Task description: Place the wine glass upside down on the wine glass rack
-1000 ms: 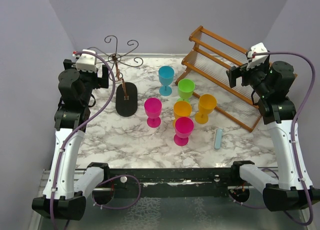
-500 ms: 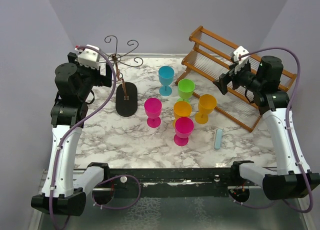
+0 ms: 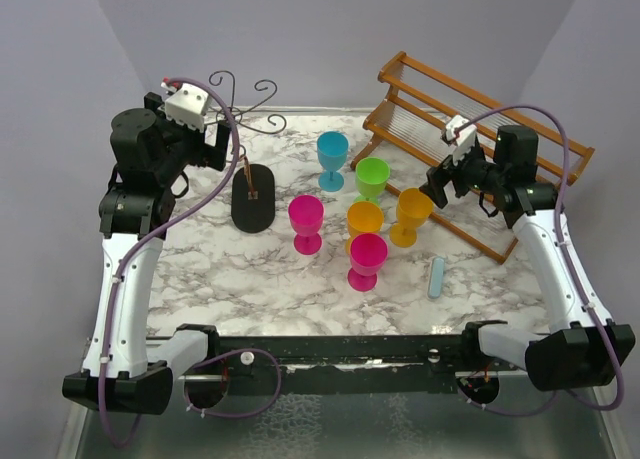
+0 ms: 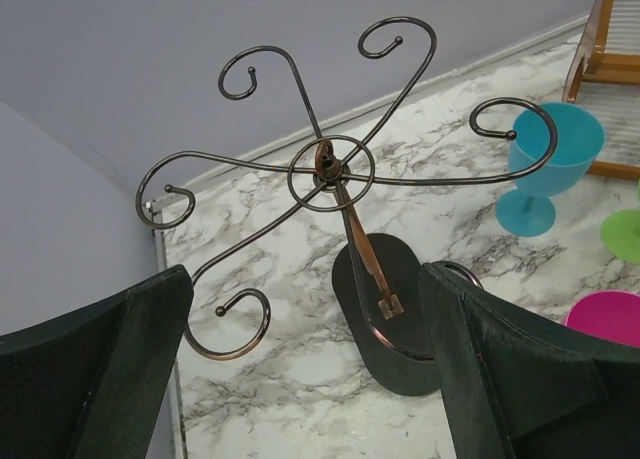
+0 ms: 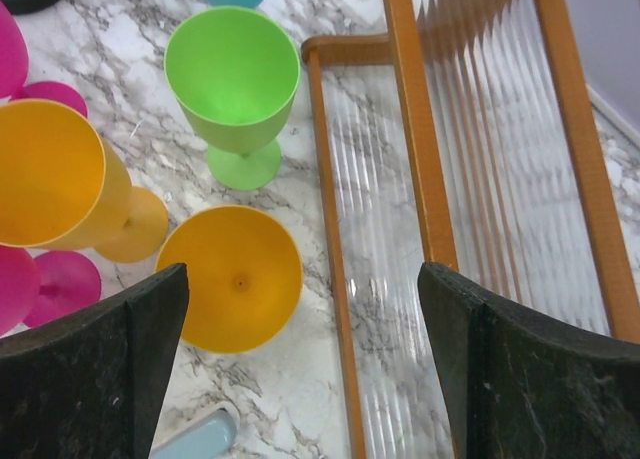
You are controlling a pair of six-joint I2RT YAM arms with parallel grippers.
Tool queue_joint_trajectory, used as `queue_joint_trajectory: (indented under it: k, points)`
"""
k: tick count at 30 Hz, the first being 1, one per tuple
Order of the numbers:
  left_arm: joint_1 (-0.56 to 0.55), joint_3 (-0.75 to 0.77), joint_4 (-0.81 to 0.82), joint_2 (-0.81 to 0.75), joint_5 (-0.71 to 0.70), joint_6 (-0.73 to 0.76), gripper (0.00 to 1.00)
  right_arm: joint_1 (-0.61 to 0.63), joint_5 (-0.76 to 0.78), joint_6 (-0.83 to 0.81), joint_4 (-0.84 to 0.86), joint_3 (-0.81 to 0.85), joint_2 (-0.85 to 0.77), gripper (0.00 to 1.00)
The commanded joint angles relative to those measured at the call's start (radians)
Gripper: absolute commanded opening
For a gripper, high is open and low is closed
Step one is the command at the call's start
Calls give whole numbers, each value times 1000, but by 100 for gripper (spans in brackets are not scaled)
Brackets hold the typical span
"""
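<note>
The wine glass rack [image 3: 243,117], a thin dark wire tree on a black oval base [image 3: 252,199], stands at the back left. Its curled arms [image 4: 330,174] are bare. Several plastic wine glasses stand upright mid-table: blue [image 3: 332,157], green [image 3: 372,177], pink [image 3: 306,222], orange [image 3: 364,219], yellow-orange [image 3: 412,214] and a nearer pink one [image 3: 367,259]. My left gripper [image 3: 220,151] hovers open just left of the wire rack, holding nothing [image 4: 305,319]. My right gripper [image 3: 438,184] is open above and just right of the yellow-orange glass [image 5: 230,277], empty [image 5: 303,319].
A large brown wooden slatted rack [image 3: 480,144] leans at the back right, directly under and behind my right gripper. A small light-blue piece [image 3: 436,277] lies on the marble near the front right. Grey walls close in both sides.
My right arm has swung left and forward from over the wooden rack toward the yellow-orange glass. My left arm has risen and shifted slightly toward the wire rack. Both grippers stay open.
</note>
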Motion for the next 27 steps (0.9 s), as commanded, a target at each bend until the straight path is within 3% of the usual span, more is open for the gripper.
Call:
queue_joint_trajectory:
  k: [1, 14, 22, 27]
  points:
    - [6, 36, -33, 16, 20, 57, 99, 20, 70, -26, -28, -28, 18, 93]
    - [6, 22, -32, 18, -8, 77, 99, 104, 252, 1, -98, -3, 167, 60]
    - [6, 24, -30, 20, -21, 86, 99, 137, 279, 10, -131, 26, 250, 39]
    - [6, 29, -30, 29, -31, 94, 99, 145, 279, 10, -136, 29, 269, 31]
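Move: The orange glass nearest the wooden rack stands almost under the right hand: about 3 cm to its left, 2 cm back and some 16 cm below. At about that height are the second orange glass, 5 cm back and 13 cm left of the hand, and the green glass, 5 cm ahead and 11 cm left; the wooden rack's middle lies around 13 cm ahead and 13 cm right. From the left hand, the aimed-at glass is roughly 42 cm right, 4 cm back and 30 cm below. Onto the rim of the orange glass beside the wooden rack, the right hand sinks almost straight down, some 11 cm, tipping its fingers about 25 degrees more steeply downward. The fingers close steadily from wide open to about a third, coming astride the rim's right-hand, outer side, one inside the bowl and one outside; a grip isn't to be seen yet. ##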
